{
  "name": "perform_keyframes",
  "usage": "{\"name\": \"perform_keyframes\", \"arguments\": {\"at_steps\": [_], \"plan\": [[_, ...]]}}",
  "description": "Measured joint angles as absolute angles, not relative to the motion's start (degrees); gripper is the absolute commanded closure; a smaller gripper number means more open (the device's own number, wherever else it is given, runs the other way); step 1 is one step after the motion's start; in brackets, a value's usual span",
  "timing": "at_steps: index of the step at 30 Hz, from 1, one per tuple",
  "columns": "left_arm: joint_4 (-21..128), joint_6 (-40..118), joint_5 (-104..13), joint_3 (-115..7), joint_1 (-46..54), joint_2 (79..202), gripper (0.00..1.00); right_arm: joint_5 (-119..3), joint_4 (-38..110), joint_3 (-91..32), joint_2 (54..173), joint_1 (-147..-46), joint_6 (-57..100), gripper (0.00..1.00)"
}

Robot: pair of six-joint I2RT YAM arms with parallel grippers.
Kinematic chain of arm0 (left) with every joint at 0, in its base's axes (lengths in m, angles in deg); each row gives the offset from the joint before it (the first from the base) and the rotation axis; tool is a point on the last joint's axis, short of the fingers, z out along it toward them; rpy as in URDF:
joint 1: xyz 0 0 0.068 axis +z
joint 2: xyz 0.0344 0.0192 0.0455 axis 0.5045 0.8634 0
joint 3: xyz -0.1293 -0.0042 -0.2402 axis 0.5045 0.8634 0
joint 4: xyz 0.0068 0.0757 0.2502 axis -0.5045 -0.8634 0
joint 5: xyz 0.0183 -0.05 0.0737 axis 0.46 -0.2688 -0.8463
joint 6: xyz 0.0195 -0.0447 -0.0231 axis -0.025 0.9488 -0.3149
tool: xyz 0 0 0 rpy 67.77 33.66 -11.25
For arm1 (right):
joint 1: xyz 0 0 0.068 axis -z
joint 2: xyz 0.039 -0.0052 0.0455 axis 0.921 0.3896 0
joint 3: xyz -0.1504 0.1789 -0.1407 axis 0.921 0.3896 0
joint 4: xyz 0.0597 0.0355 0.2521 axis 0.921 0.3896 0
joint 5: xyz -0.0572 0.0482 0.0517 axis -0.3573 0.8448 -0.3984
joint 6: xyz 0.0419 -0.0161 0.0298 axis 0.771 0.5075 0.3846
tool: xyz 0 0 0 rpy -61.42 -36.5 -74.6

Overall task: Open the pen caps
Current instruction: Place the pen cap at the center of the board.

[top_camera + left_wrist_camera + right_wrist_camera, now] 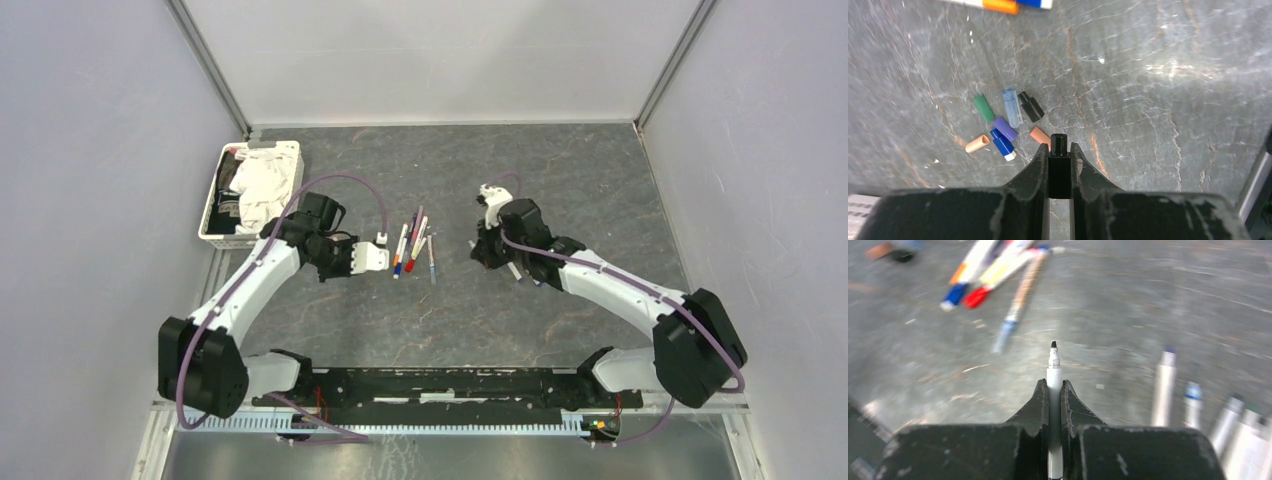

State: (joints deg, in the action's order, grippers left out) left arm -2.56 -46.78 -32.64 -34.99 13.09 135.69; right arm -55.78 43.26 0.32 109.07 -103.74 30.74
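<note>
My left gripper (1059, 147) is shut on a black pen cap (1059, 172) that sticks out past the fingertips, well above the table. Several loose pen caps lie ahead of it: green (983, 108), clear blue (1012, 106), black (1031, 106), purple (1005, 128), blue (1002, 144), peach (977, 143) and brown-orange (1039, 135). My right gripper (1054, 385) is shut on a white pen barrel (1054, 367) whose black tip is bare. In the top view the left gripper (383, 257) and the right gripper (478, 250) flank a bunch of capped pens (412, 245).
A white tray (212, 200) of white cloth stands at the back left. Several uncapped white pens (1164, 387) lie to the right of my right gripper, under its arm (520, 270). Capped pens (993, 270) lie ahead of it to the left.
</note>
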Motion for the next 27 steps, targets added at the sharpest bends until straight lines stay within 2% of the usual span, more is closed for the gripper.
{"name": "perform_keyframes", "arguments": {"at_steps": [4, 8, 13, 15, 16, 17, 27], "plan": [[3.1, -43.7, -32.9, -33.0, 16.4, 139.3, 0.91, -68.3, 44.3, 2.4, 107.0, -100.7, 30.8, 1.0], [8.0, -41.2, -34.1, -30.6, 17.4, 142.6, 0.81, -75.4, 44.8, 4.8, 107.1, -96.9, 31.2, 1.0], [11.8, -39.4, -34.3, -28.1, 17.7, 144.6, 0.57, -78.9, 44.7, 6.7, 109.5, -93.6, 31.2, 1.0], [12.6, -38.6, -34.2, -27.8, 17.8, 144.6, 0.37, -79.3, 44.4, 7.1, 110.6, -93.4, 31.1, 1.0], [12.9, -38.2, -34.2, -27.8, 17.8, 144.6, 0.07, -79.3, 44.1, 7.4, 111.2, -93.4, 31.1, 1.0], [13.2, -37.6, -34.1, -27.8, 17.8, 144.6, 0.01, -79.3, 43.9, 7.6, 111.7, -93.4, 31.1, 1.0], [9.9, -32.9, -30.7, -34.6, 18.5, 143.9, 0.0, -78.7, 40.9, 8.5, 114.7, -93.4, 30.4, 1.0]]}}
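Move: The left hand holds the black cap; the bare spot for it on the board lies about 2 cm ahead, 2 cm to the left and 7 cm below. Beside that spot the salmon cap lies 2 cm farther out and 1 cm left of it, and the other black cap 3 cm farther out and 3 cm right of it. From the right hand, holding the uncapped pen, the thin open pen lies some 3 cm ahead, 13 cm right, 9 cm below; the purple-tipped pen is 2 cm left of it, a black-tipped pen 4 cm right. Bring the left gripper down about 6 cm, easing forward and left while turning some 15 degrees counter-clockwise, and open wide to let go of the black cap on the board; then lift about 4 cm, edging forward. Meanwhile swing the closed right gripper some 13 cm right and 8 cm down, a little forward, turning clockwise, to carry the pen low over the row of open pens. ##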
